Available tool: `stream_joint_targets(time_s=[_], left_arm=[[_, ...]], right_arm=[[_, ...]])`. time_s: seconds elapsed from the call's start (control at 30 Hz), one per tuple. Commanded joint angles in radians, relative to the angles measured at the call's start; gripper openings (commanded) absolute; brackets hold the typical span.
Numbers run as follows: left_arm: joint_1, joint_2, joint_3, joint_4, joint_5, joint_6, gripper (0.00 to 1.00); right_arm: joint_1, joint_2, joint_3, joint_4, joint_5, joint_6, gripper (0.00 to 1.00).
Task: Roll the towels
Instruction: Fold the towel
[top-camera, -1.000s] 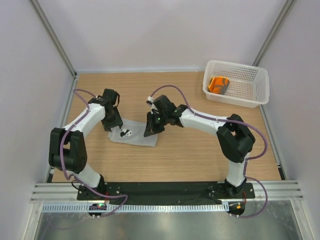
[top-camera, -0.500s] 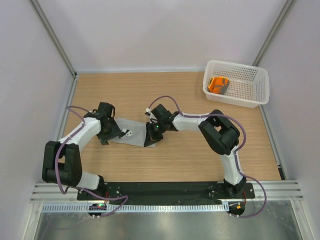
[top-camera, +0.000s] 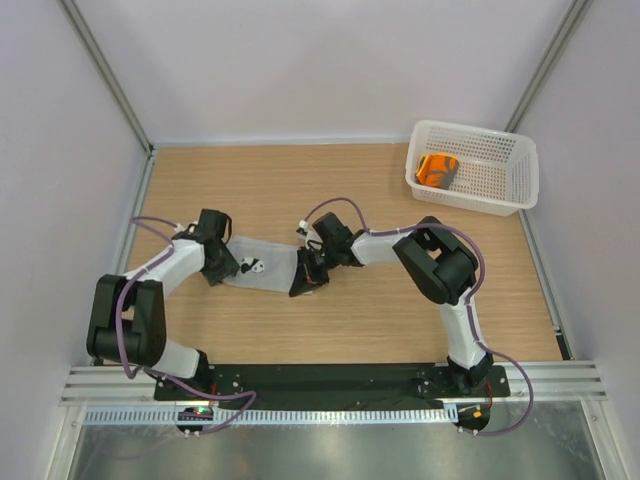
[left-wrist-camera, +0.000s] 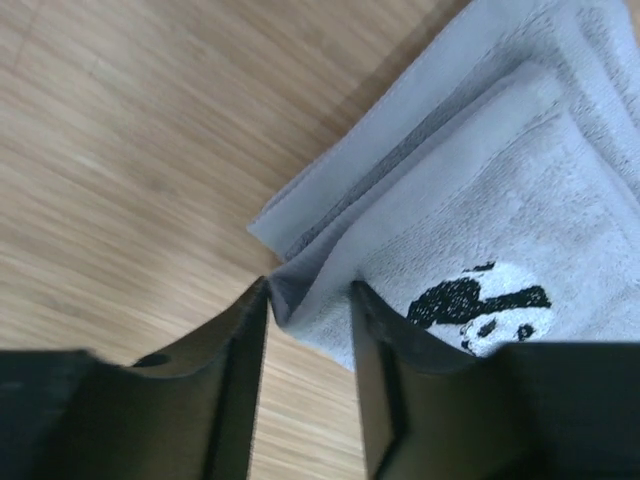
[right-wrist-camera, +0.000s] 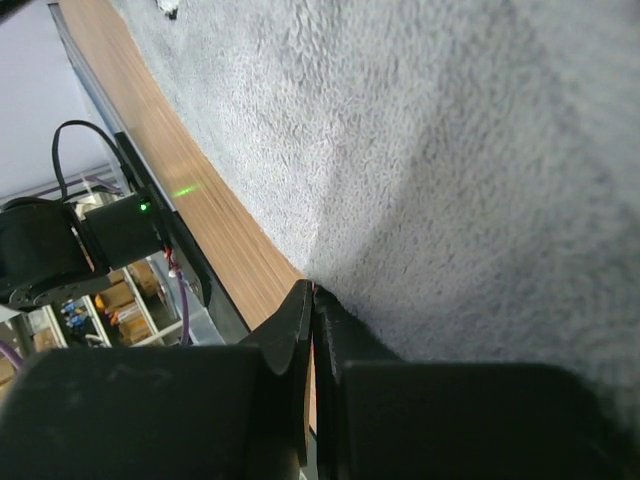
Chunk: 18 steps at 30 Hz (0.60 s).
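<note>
The grey towel (top-camera: 268, 268) lies folded on the wooden table between my two grippers, a panda patch (left-wrist-camera: 480, 305) on its top layer. My left gripper (top-camera: 222, 272) is at the towel's left end. Its fingertips (left-wrist-camera: 262, 292) stand a little apart, with the folded corner (left-wrist-camera: 300, 280) caught between them and touching both. My right gripper (top-camera: 303, 284) is at the towel's right edge, its jaws pressed together on the cloth (right-wrist-camera: 430, 170), and a crease runs to their tips. The orange towel (top-camera: 437, 169) sits in the white basket (top-camera: 500, 190).
The basket stands at the far right corner of the table. A black base rail (top-camera: 330, 380) runs along the near edge. Grey walls close in the left, right and back sides.
Both grippers came nearer and lower at the towel's two ends. The left one shifted from the far left edge to the left corner, widened its jaws, then narrowed them on the corner.
</note>
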Motion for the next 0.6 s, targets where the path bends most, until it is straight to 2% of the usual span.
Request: stream_joint_targets(time_s=[0.0, 0.03, 0.07, 0.13, 0.3, 0.43, 0.53, 0.57], left_arm=[[0.006, 0.020, 0.037, 0.091, -0.079, -0.006, 0.37], [0.006, 0.034, 0.049, 0.094, -0.077, -0.004, 0.30], [0.006, 0.038, 0.075, 0.099, -0.063, 0.007, 0.17], [0.005, 0.050, 0.101, 0.097, -0.043, 0.019, 0.00], [-0.001, -0.014, 0.169, 0.108, -0.016, 0.068, 0.00], [-0.001, -0.110, 0.132, 0.171, -0.029, 0.097, 0.00], [0.000, -0.074, 0.117, 0.193, -0.049, 0.086, 0.00], [0.006, -0.007, 0.123, 0.186, -0.049, 0.086, 0.00]], right_arm=[[-0.001, 0.035, -0.047, 0.065, -0.011, 0.020, 0.01], [-0.001, 0.038, -0.050, 0.072, -0.014, 0.021, 0.01], [0.001, 0.043, -0.055, 0.073, -0.016, 0.021, 0.01], [0.001, 0.052, -0.058, 0.082, -0.019, 0.024, 0.01], [0.001, 0.073, -0.056, 0.119, -0.033, 0.050, 0.01], [0.001, 0.090, -0.047, 0.136, -0.040, 0.064, 0.01], [-0.001, 0.104, -0.041, 0.148, -0.047, 0.078, 0.01], [0.001, 0.107, -0.039, 0.153, -0.047, 0.083, 0.01]])
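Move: Between the left hand's open fingertips, barely a centimetre below, lies the near-left corner of the folded grey towel. From that hand the panda print is some 6 cm to the right and 3 cm ahead, and the towel's far-left corner about 11 cm ahead and 2 cm right. The shut right hand is already at the towel's near-right corner, with the near-left corner roughly 18 cm to its left and 3 cm ahead. Sliding a couple of centimetres forward as its fingers shut, the left hand pinches the near-left corner of the grey towel, then carries it on forward and up, about 7 cm each way in all, towards the far-left corner, its fingertips swinging forward by nearly 20 degrees. The right hand stays low with fingers shut on the near-right corner, easing a centimetre left. ##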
